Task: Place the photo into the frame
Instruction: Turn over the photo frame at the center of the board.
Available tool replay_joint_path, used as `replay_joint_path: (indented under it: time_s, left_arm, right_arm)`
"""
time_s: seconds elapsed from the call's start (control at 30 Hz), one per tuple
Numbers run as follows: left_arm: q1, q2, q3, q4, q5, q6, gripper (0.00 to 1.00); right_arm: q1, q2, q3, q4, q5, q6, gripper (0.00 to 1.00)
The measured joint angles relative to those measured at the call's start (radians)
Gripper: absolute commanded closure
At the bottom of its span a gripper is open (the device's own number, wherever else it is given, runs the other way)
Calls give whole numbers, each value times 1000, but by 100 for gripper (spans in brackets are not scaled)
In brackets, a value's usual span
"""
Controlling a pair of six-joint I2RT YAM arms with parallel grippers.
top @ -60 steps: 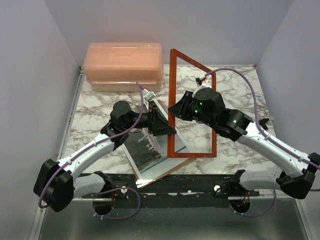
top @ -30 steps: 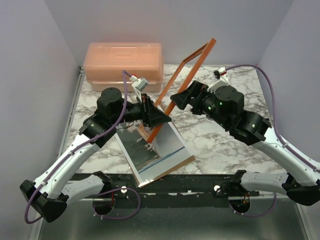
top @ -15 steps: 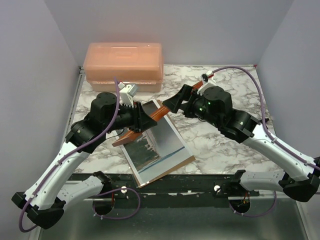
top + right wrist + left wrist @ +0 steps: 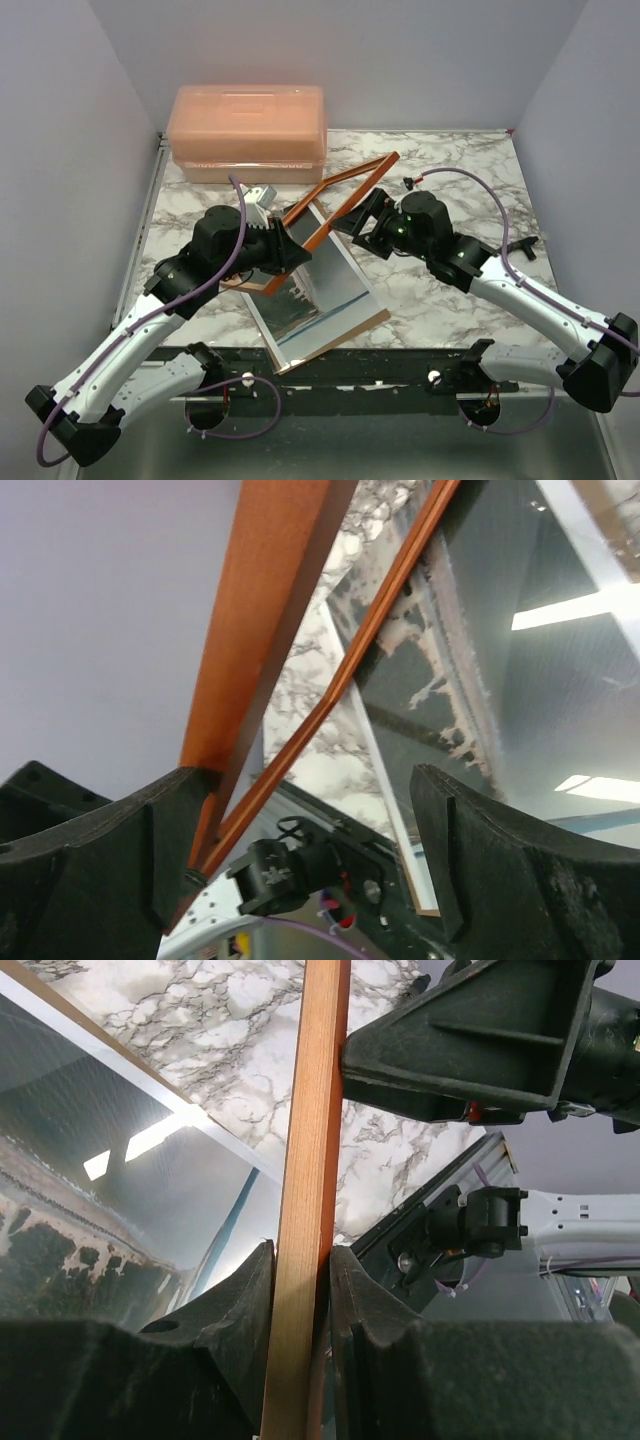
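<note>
The frame hangs on a slant over the table, its red-orange bar running from the back right down to my left gripper. In the left wrist view that gripper is shut on the frame's bar. The photo lies flat beneath, dark streaky side up, on a brown backing board. My right gripper sits at the frame's upper part. In its wrist view the right gripper is open, the frame bar rests against its left finger, and the photo shows behind.
A translucent orange lidded box stands at the back left of the marble table. Grey walls close in both sides. A black rail runs along the near edge above the arm bases.
The frame has dropped from nearly upright to a low slant over the photo. My left gripper kept hold and moved with it; my right gripper came down alongside the frame.
</note>
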Motion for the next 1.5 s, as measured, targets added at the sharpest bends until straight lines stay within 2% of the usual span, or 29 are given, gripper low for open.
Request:
replay_joint_path:
  time_s: [0.27, 0.4, 0.5, 0.57, 0.63, 0.67, 0.7, 0.8, 0.83, 0.87, 0.93, 1.1, 1.27, 1.5]
  left_arm:
    - [-33, 31, -12, 34, -21, -18, 100]
    - [-48, 52, -16, 54, -26, -26, 100]
    - [-71, 74, -23, 68, -35, -36, 100]
    - [-87, 88, -23, 75, -45, -39, 100]
    - [-100, 98, -23, 84, -60, -42, 99]
    - [-110, 103, -22, 88, -69, -42, 94]
    - [-117, 106, -21, 89, -77, -42, 82]
    - [-132, 113, -20, 86, -87, -43, 35]
    - [-136, 116, -20, 83, -89, -41, 24]
    - [-137, 119, -20, 80, -91, -47, 14]
    - [-136, 117, -20, 81, -95, -51, 5]
    - [-135, 105, -7, 76, -90, -43, 1]
    - [-112, 108, 25, 72, -71, -33, 2]
    - [41, 162, 22, 20, -15, -8, 7]
  right_arm:
    - [-11, 34, -50, 183, -129, 97, 13]
    - [-11, 60, -50, 242, -162, 118, 22]
    - [-11, 81, -51, 263, -172, 130, 34]
    - [-11, 94, -52, 259, -172, 132, 45]
    - [-13, 102, -53, 242, -170, 133, 63]
    - [-13, 104, -54, 227, -165, 129, 69]
    - [-14, 105, -55, 214, -160, 135, 72]
    - [-21, 102, -55, 178, -158, 195, 83]
    - [-24, 100, -55, 164, -160, 208, 85]
    - [-26, 98, -55, 149, -161, 197, 86]
    - [-39, 97, -50, 125, -169, 167, 89]
    - [-87, 96, 10, -6, -235, 62, 96]
    - [-139, 107, 160, -201, -263, -113, 99]
    - [-176, 111, 232, -398, -276, -267, 98]
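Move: The right gripper, open and empty, has the photo frame's near long bar about 5 cm to its left, 1 cm ahead and roughly level. From the left gripper, which holds this same bar nearer its lower end, that grip spot lies some 7 cm ahead and 8 cm right, about level. The photo lies on its board about 5 cm back from and 22 cm below the left gripper; the pink box stands roughly 28 cm ahead and 12 cm left of it. Bring the right gripper about 4 cm left onto the long bar, then slightly down, and pinch the bar, while the left gripper still holds it and carries it right and down towards the right hand. Open the left fingers, lift them off a little, then send them forward, left and down. Draw the gripped bar some 6 cm right with the right hand, rolling its left side down about 20 degrees. ##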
